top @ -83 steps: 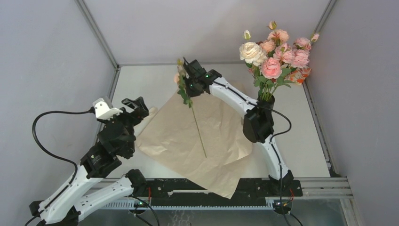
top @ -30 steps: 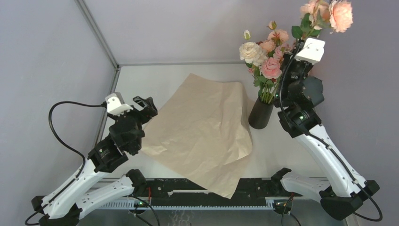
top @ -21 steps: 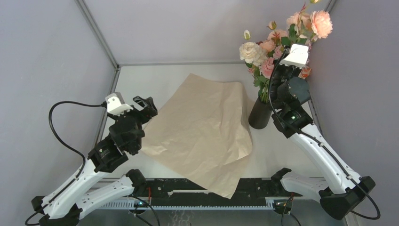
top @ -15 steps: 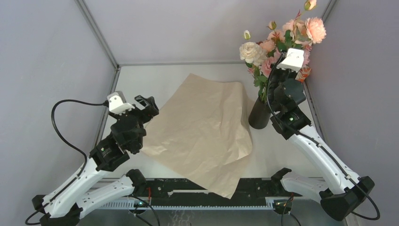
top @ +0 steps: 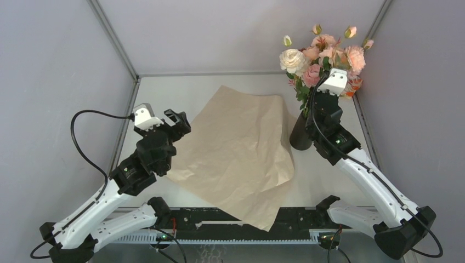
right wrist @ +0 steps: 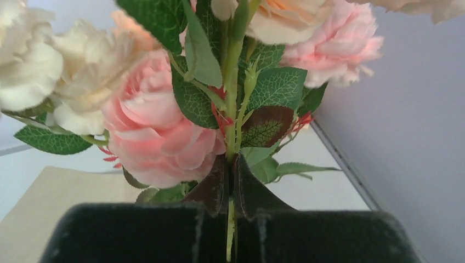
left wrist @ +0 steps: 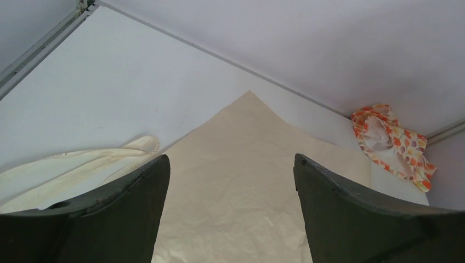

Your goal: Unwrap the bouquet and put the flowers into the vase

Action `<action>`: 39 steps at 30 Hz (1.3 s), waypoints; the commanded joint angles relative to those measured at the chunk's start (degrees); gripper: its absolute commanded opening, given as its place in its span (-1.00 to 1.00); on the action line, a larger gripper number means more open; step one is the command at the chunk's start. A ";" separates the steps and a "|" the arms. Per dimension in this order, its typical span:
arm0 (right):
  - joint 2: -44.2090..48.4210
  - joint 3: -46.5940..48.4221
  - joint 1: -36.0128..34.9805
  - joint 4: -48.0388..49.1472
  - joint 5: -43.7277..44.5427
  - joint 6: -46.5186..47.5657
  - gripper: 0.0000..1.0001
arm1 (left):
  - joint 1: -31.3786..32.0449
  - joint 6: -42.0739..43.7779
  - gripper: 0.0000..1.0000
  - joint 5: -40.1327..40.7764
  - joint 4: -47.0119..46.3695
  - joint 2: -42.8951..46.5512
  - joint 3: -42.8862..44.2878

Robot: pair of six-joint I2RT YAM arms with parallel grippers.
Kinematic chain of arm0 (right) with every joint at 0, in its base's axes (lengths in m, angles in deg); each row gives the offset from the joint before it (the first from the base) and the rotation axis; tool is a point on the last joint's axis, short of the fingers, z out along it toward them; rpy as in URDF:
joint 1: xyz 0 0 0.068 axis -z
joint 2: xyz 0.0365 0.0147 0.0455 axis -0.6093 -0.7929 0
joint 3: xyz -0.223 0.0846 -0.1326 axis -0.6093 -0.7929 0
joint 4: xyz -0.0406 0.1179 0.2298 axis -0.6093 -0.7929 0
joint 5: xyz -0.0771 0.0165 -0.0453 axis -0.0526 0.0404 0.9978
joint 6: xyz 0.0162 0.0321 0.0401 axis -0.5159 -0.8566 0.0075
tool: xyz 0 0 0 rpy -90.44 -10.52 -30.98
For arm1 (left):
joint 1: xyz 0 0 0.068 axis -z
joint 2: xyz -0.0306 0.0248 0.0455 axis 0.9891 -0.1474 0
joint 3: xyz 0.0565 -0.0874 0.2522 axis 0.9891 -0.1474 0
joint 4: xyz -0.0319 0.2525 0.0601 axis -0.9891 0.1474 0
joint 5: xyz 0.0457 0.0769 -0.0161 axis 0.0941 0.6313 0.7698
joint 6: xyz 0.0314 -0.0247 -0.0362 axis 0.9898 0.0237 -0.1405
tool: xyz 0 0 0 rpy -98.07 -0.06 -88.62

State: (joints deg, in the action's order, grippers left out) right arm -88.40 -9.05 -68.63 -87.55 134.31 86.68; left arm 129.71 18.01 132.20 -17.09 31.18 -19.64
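Observation:
The dark vase [top: 299, 136] stands at the back right and holds a bunch of pink, peach and cream flowers [top: 307, 57]. My right gripper [right wrist: 231, 164] is shut on one thin green flower stem [right wrist: 234, 98], whose pink and peach blooms [right wrist: 334, 46] stand among the others over the vase. In the top view this gripper [top: 322, 94] sits in front of the bunch, above the vase mouth. The bouquet's kraft paper [top: 236, 148] lies spread flat with no flowers on it. My left gripper [top: 178, 120] hovers open at its left edge, and nothing is between its fingers [left wrist: 137, 192].
An orange-and-white floral cloth [left wrist: 392, 139] lies at the back right corner, behind the vase [top: 353, 85]. A cream ribbon [left wrist: 71, 170] lies on the table just left of the paper. Grey walls close in the left, back and right.
My right arm has brought the held stem down from high above the vase into the bunch. My left gripper has shifted slightly forward and right, still open.

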 commanded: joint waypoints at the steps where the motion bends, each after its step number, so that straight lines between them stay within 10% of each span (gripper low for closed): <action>1: 0.16 -0.79 0.16 -8.94 -1.47 -10.84 -1.00 | -0.53 -1.10 0.75 -1.37 -2.04 -0.18 -1.31; 14: 0.73 -3.07 -0.18 -12.97 -1.41 -15.58 -0.46 | -0.91 -1.72 0.75 -2.22 -2.28 -1.36 -1.75; 22: 1.92 -3.09 -0.69 -13.82 -1.29 -16.33 0.37 | -1.06 -1.72 0.75 -2.46 -2.30 -1.46 -1.90; 39: 11.49 -3.06 -9.08 -14.92 7.89 -13.90 0.85 | -1.39 -2.17 0.75 -3.86 -2.81 -2.57 -2.02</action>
State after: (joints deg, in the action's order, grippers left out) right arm -80.51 -12.35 -75.34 -104.27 137.88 70.84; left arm 128.85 16.52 129.34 -17.81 29.06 -21.38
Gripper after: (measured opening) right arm 0.874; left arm 0.877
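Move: I hold the last flower's stem in my right hand; the vase's middle is about 3 cm ahead of that hand, 3 cm to its right and some 27 cm below. The blooms already standing in the vase are roughly 6 cm ahead, 4 cm right and 6 cm higher, while the wrapping paper's middle lies about 23 cm left, 6 cm back and 36 cm down. From my left hand the vase is some 42 cm right, 8 cm ahead and 24 cm below. With my right hand I keep lowering the held stem towards the vase, about 6 cm more, wrist tipping down some 10 degrees, and spread my fingers wide on the way to let the stem go. Then I draw back from the bouquet, 3 to 4 cm towards my base and slightly up, fingers open. My empty left hand sinks about 2 cm. ##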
